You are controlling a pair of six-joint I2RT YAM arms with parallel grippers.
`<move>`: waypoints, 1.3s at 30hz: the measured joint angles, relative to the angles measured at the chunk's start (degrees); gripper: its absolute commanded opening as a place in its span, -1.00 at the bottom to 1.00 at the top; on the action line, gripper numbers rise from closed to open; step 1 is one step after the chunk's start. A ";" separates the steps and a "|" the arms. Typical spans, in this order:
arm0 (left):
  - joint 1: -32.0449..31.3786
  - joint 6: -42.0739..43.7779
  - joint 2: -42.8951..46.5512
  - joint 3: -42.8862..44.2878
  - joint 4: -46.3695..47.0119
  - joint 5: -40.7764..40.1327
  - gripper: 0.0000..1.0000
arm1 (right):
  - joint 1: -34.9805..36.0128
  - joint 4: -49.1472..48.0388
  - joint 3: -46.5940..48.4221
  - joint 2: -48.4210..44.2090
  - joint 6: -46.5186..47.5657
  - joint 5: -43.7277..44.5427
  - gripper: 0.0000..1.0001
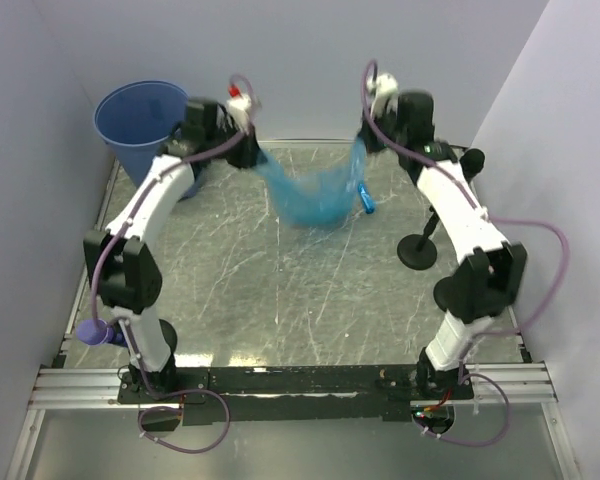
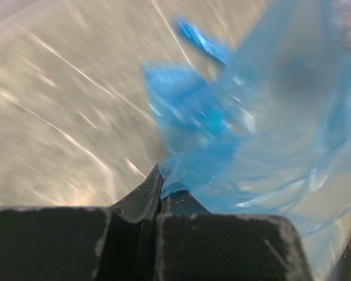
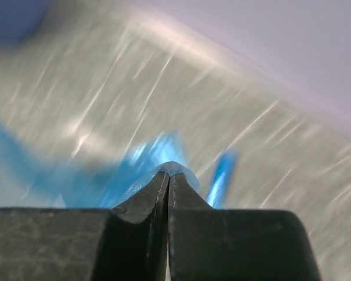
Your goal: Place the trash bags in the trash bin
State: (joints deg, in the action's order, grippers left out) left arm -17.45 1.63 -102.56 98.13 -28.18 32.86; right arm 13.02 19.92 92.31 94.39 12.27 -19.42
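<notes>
A thin, see-through blue trash bag [image 1: 315, 195] hangs stretched between my two grippers over the far middle of the table. My left gripper [image 1: 255, 155] is shut on the bag's left edge, and the film [image 2: 251, 134] bunches at its closed tips [image 2: 159, 175]. My right gripper [image 1: 365, 140] is shut on the right edge, with film [image 3: 105, 175] wrapped over its closed tips [image 3: 168, 171]. The trash bin [image 1: 140, 120], a round tapered blue bucket, stands upright in the far left corner, left of the left gripper. It shows as a blue blur [image 3: 11, 17] in the right wrist view.
A small bright blue piece [image 1: 367, 200] sits just right of the bag; I cannot tell whether it is part of it. A black round-based post [image 1: 417, 250] stands by the right arm. A purple object [image 1: 92, 330] lies at the left edge. White walls enclose the table.
</notes>
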 measured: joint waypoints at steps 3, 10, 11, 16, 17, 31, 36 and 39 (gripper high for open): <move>4.07 -5.64 -6.03 12.07 0.15 -0.79 -0.99 | -0.72 -1.77 15.02 8.68 -1.14 4.28 -1.00; 9.18 -13.60 -2.34 18.75 20.20 -6.14 -0.99 | -0.13 -15.72 29.88 9.57 -1.44 7.89 -1.00; 8.96 -14.60 -0.07 17.40 25.49 -7.45 -0.99 | 0.55 -19.06 30.27 8.35 -0.70 7.98 -1.00; 3.93 -11.34 7.39 19.39 41.51 -10.62 -0.99 | 6.97 -34.12 26.27 -0.72 5.84 6.88 -1.00; 2.03 -9.16 9.97 17.16 44.65 -10.91 -0.99 | 8.41 -37.05 21.94 -3.91 7.78 6.19 -1.00; -9.33 58.29 36.37 -69.05 21.92 -6.71 -0.99 | 11.85 -12.37 -74.60 -44.85 44.11 -0.81 -1.00; -9.79 49.42 34.27 -53.24 20.65 -6.78 -0.99 | 13.35 -13.09 -64.57 -48.30 40.81 -0.83 -1.00; -9.14 37.44 29.14 -41.11 19.23 -7.37 -0.99 | 12.76 -14.12 -52.17 -40.24 33.48 1.07 -1.00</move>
State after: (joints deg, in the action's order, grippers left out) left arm -26.59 39.07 -73.43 57.01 -8.95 25.50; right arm 25.78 5.80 40.14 54.15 45.76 -18.35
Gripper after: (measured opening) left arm 0.012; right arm 0.004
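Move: Both hands already pinch the blue trash bag by its mouth, one side each; the sagging bag's middle lies about 10 cm to the right of the left hand, 2 cm back and 10 cm below it, and about 10 cm to the left of the right hand, 5 cm back and 14 cm below. The trash bin stands some 23 cm left of the left hand and 6 cm farther out, its middle 12 cm lower. The blue roll lies on the table about 4 cm right of the right hand, 2 cm ahead and 28 cm below. Both hands keep their pinch on the bag's mouth and fling it together in one big fast shake: first forward several centimetres and up by nearly 40 cm, drawing back as they climb while the fingers tip up some 65 degrees. They then whip steeply down by 55–60 cm and back towards the bases, low over the table, the fingers tipping down again, and finally lift about 15 cm while easing forward. ##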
